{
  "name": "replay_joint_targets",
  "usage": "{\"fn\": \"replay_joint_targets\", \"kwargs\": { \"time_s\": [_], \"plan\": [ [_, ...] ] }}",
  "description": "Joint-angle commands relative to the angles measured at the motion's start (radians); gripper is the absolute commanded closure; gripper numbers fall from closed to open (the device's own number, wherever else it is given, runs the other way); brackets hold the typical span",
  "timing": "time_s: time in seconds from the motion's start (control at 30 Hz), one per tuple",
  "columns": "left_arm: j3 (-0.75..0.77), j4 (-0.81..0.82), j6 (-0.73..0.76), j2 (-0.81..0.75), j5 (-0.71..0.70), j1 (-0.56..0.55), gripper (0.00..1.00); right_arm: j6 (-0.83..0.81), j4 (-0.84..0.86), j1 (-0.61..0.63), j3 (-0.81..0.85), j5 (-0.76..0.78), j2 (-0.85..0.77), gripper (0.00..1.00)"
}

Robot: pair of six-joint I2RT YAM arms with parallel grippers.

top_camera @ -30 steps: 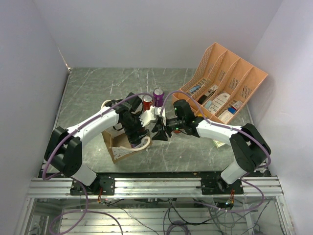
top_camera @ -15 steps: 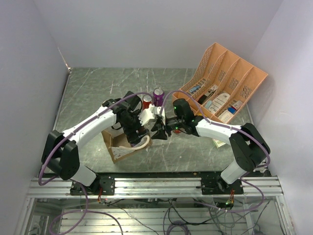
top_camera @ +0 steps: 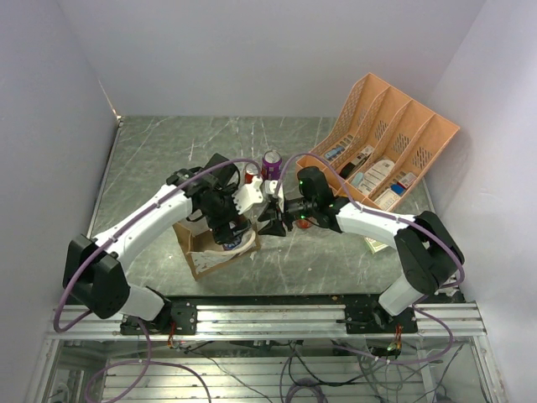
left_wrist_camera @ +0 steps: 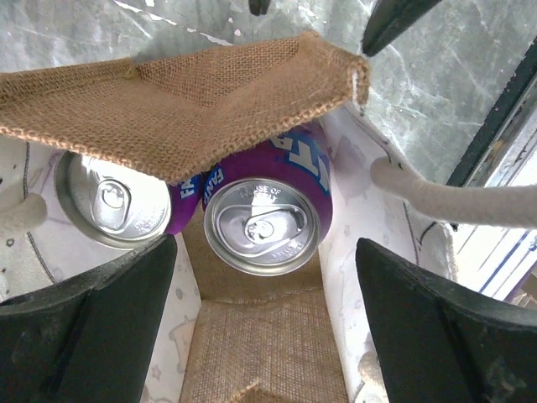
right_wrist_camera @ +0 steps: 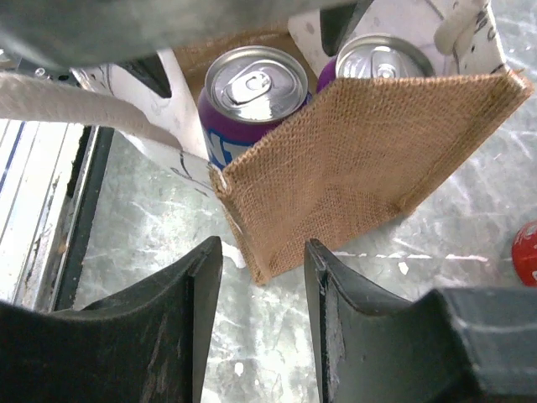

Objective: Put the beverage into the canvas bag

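Note:
The canvas bag [top_camera: 200, 253] stands open near the table's front, with a burlap end panel [right_wrist_camera: 361, 159] and a cream rope handle [left_wrist_camera: 453, 197]. Two purple beverage cans [left_wrist_camera: 262, 227] [left_wrist_camera: 113, 201] stand upright inside it, tops up. My left gripper [left_wrist_camera: 264, 245] hovers over the bag's mouth, open wide, with nothing between its fingers. My right gripper [right_wrist_camera: 262, 245] sits low at the bag's right end, jaws apart, the burlap corner just ahead of the tips and untouched. In the top view, the left gripper [top_camera: 233, 231] and the right gripper [top_camera: 270, 217] nearly meet.
A purple can [top_camera: 271, 162] and a red can [top_camera: 252, 173] stand on the table just beyond the grippers. The red can [right_wrist_camera: 529, 252] also shows at the right wrist view's edge. An orange file organizer [top_camera: 386, 138] with papers fills the back right. White walls enclose the table.
My left gripper has opened wider above the bag, and the left arm's elbow has swung outward toward the left wall. The right arm has hardly moved.

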Motion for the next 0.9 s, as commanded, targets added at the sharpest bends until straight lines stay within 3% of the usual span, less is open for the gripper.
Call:
{"fn": "replay_joint_targets", "kwargs": {
  "time_s": [0.0, 0.47, 0.87],
  "plan": [
    [0.058, 0.049, 0.003, -0.063, 0.02, -0.005, 0.01, -0.013, -0.044, 0.004, 0.005, 0.019, 0.006, 0.56],
    [0.078, 0.038, -0.023, -0.163, -0.011, -0.004, 0.03, -0.016, -0.051, 0.002, 0.009, 0.026, -0.011, 0.57],
    [0.027, 0.091, -0.066, -0.308, -0.141, 0.004, 0.03, 0.064, -0.016, -0.067, 0.017, -0.015, -0.126, 0.53]
  ]
}}
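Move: The left hand is empty and wide open at the mouth of the canvas bag. The purple can it has just set in stands with its middle about 6 cm below, 3 cm to the right and 1 cm ahead. The second purple can in the bag is some 7 cm ahead, 2 cm right and 7 cm down; outside it, a red can stands roughly 18 cm ahead, 9 cm right and 7 cm down. From the right hand, that first purple can lies about 11 cm left, level fore and aft, and 4 cm lower. Upward, slowly at first and then quickly, the left hand climbs about 9 cm away from the two purple cans and clear of the bag's mouth, its fingers staying wide open with nothing between them. In the quick part the wrist tilts some 20 degrees, swinging the fingertips forward and a little to the right. ##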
